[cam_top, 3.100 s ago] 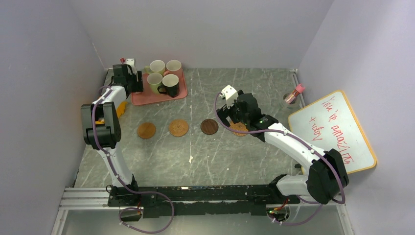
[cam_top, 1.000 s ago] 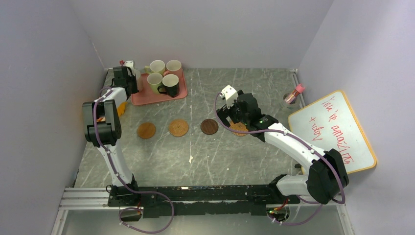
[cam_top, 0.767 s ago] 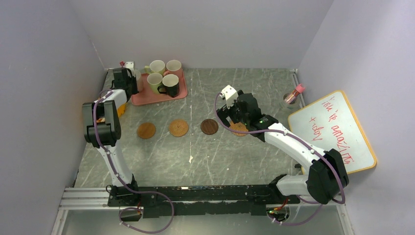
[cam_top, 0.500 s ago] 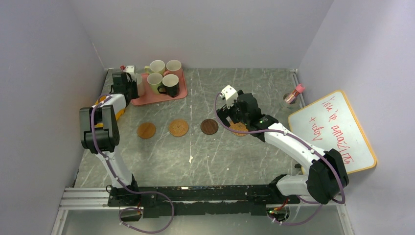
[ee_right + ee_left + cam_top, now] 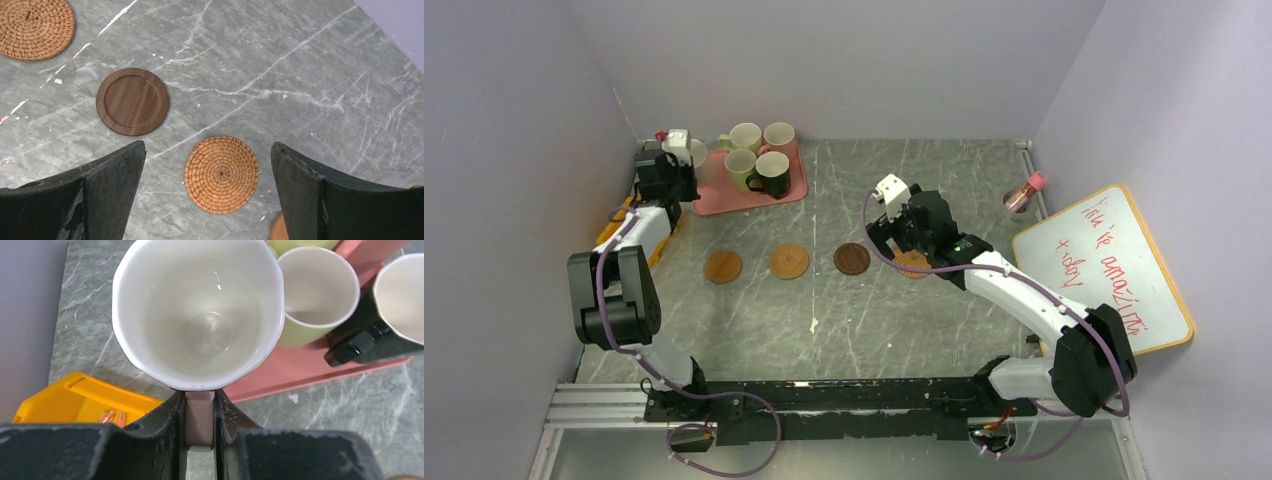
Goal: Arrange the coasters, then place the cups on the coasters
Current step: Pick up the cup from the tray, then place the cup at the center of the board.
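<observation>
My left gripper (image 5: 200, 415) is shut on the handle of a pink cup (image 5: 200, 315), holding it upright above the table at the pink tray's (image 5: 300, 377) left edge. In the top view the left gripper (image 5: 672, 172) is at the back left. On the tray (image 5: 724, 200) stand a pale cup (image 5: 745, 136), a pink cup (image 5: 779, 135), a green cup (image 5: 740, 165) and a black cup (image 5: 773, 172). Coasters lie in a row: tan (image 5: 723, 266), woven (image 5: 789, 261), dark brown (image 5: 852, 258). My right gripper (image 5: 207, 146) hangs open over a woven coaster (image 5: 221, 174).
A yellow bin (image 5: 75, 400) lies by the left wall under the left arm. The edge of another orange disc (image 5: 277, 227) shows beside the right finger. A whiteboard (image 5: 1104, 265) leans at the right. A clear jar with a pink lid (image 5: 1022, 195) stands near it.
My left arm has swung left and back, carrying the pink cup off the tray's left corner. The right arm and the coasters have not moved.
</observation>
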### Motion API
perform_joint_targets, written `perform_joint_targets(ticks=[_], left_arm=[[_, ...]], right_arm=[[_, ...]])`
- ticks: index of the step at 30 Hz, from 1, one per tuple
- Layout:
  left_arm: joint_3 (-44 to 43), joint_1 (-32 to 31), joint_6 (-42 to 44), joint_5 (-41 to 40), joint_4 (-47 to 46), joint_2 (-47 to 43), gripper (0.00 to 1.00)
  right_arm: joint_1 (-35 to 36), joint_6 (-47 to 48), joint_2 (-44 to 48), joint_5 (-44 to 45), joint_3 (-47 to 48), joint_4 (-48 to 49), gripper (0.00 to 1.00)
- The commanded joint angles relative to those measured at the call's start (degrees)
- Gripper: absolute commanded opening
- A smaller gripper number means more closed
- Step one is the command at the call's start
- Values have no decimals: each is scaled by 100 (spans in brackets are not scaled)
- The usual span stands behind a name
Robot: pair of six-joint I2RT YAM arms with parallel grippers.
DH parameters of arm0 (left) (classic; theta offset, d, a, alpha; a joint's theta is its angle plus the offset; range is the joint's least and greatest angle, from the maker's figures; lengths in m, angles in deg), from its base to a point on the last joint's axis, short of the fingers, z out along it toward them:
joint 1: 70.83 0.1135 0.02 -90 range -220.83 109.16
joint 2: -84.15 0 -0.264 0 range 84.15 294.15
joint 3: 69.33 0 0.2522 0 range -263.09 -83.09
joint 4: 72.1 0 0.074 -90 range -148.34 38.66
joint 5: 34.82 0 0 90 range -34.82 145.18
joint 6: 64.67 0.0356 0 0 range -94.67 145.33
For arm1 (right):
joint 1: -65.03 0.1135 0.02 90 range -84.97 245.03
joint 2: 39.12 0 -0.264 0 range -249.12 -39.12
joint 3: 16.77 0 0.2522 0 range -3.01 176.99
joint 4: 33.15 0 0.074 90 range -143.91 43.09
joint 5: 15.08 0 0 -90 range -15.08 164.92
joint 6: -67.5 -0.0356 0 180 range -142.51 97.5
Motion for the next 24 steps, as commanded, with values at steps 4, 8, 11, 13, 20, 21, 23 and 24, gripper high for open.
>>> perform_joint_targets(ticks=[4, 8, 11, 13, 20, 21, 23, 24], left_arm=[[569, 62, 391, 756, -703, -1055, 5], [973, 67, 602, 987, -592, -1522, 5], [1257, 67, 800, 1121, -451, -1886, 5], [1436, 67, 947, 1185, -326, -2112, 5], [1914, 93, 1417, 1554, 279, -2867, 5], [1965, 100, 1475, 1597, 341, -2913, 5], [2079, 109, 1581, 1655, 532, -3056, 5], [2131, 111, 1646, 1678, 583, -3114, 5]], right_arm=[[1, 37, 88, -100, 32, 81, 100], [-5, 40, 98, -96, 28, 86, 100], [-5, 40, 105, -104, 31, 81, 100], [-5, 38, 113, -113, 37, 73, 100], [-5, 39, 123, -169, 37, 55, 100], [-1, 40, 123, -177, 41, 48, 100], [-5, 40, 135, -187, 41, 50, 100], [-5, 40, 139, -188, 34, 54, 100]])
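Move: The left hand already holds the cup raised by its handle. The wooden coaster lies about 17 cm back, 4 cm right and 12 cm below it, with the left woven coaster about 16 cm back and 21 cm right. The near green cup is roughly 4 cm ahead and 10 cm right; the orange bin is some 9 cm back and 15 cm left. From the right hand, the wooden coaster is about 11 cm back and 43 cm left. Still pinching the cup's handle, the left hand draws back-right some 12 cm towards the wooden coaster, turning clockwise. ##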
